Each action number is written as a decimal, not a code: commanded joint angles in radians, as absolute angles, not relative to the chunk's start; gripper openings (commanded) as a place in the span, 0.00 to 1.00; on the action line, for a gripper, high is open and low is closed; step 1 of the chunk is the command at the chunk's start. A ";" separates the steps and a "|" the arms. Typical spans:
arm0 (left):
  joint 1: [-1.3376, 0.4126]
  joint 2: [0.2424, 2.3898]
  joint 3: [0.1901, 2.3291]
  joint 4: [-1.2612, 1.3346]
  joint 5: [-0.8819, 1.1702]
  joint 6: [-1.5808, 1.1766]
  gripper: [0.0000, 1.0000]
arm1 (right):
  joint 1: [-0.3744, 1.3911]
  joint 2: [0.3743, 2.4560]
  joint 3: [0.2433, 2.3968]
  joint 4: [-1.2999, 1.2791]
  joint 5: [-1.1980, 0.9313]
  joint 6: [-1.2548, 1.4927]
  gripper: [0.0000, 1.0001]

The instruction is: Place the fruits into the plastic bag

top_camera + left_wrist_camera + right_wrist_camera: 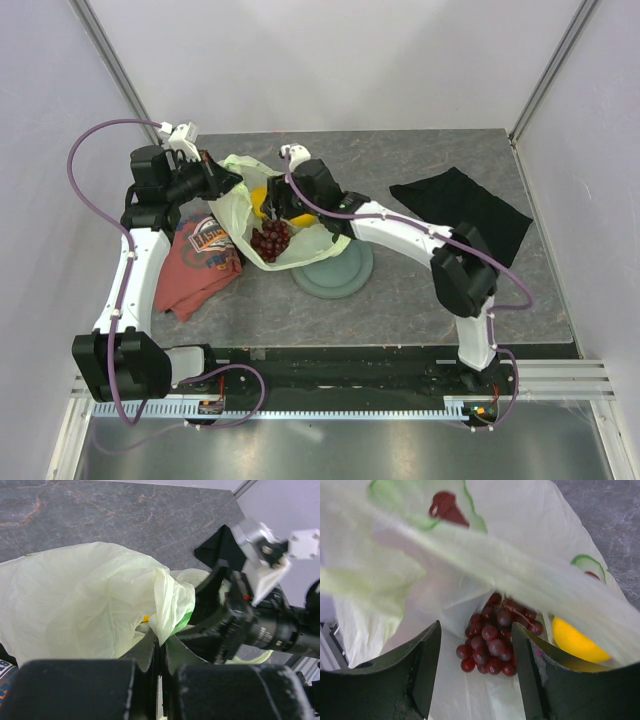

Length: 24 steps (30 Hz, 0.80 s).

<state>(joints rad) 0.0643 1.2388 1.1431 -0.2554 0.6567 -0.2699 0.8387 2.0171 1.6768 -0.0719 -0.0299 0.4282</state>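
Observation:
The pale green plastic bag (240, 205) lies open in the middle of the table. My left gripper (222, 181) is shut on the plastic bag's rim (167, 605) and holds it up. My right gripper (284, 208) is at the bag's mouth, open, with nothing between its fingers. Just beyond the right gripper (476, 626), a dark red grape bunch (492, 642) lies loose on the bag's inner wall (470, 700). A yellow fruit (575, 640) rests to its right. From above, the grapes (270, 240) and yellow fruit (262, 203) show inside the bag.
A round grey-green plate (345, 275) lies partly under the bag's right side. A red printed T-shirt (200, 260) is spread on the left, and a black cloth (460, 210) on the right. White walls close in the table.

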 commanded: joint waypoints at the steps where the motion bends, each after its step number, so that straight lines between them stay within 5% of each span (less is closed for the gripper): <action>1: 0.071 1.227 1.149 -0.249 0.664 -0.238 0.02 | 0.859 1.798 1.447 0.214 -0.060 0.353 0.67; 6: 0.071 1.230 1.150 -0.247 0.664 -0.238 0.02 | 0.862 1.545 1.199 0.356 -0.086 0.316 0.64; 13: 0.074 1.221 1.150 -0.248 0.661 -0.238 0.02 | 0.862 1.263 1.049 0.167 0.085 0.275 0.63; 24: 0.075 1.224 1.152 -0.250 0.660 -0.235 0.01 | 0.733 1.080 0.724 0.071 0.101 0.416 0.64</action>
<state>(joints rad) 0.0673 1.2388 1.1431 -0.2562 0.6563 -0.2695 0.7799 1.1137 0.8211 0.1059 0.0959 0.3462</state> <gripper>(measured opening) 0.025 0.642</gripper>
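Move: The two avocados still to be bagged are hidden at this point under the bag's right side; the nearer lies about 9 cm right of the empty right hand, 1 cm back and 15 below. The plate's middle is some 13 cm right and 6 back, while the grapes sit in the bag about 2 ahead, 3 left and 12 below. From the left hand, the nearer avocado is roughly 18 cm right, level fore-and-aft, 25 below. Back, right and up in an arc, the right hand draws out of the bag with its fingers staying open, rising about 14 cm and tipping its fingers up some 20 degrees. It then swings on to the right and sinks roughly 8 cm, levelling part of that tilt off again, to end high over the plate's right side. The left hand stays put, still pinching the bag's rim. ##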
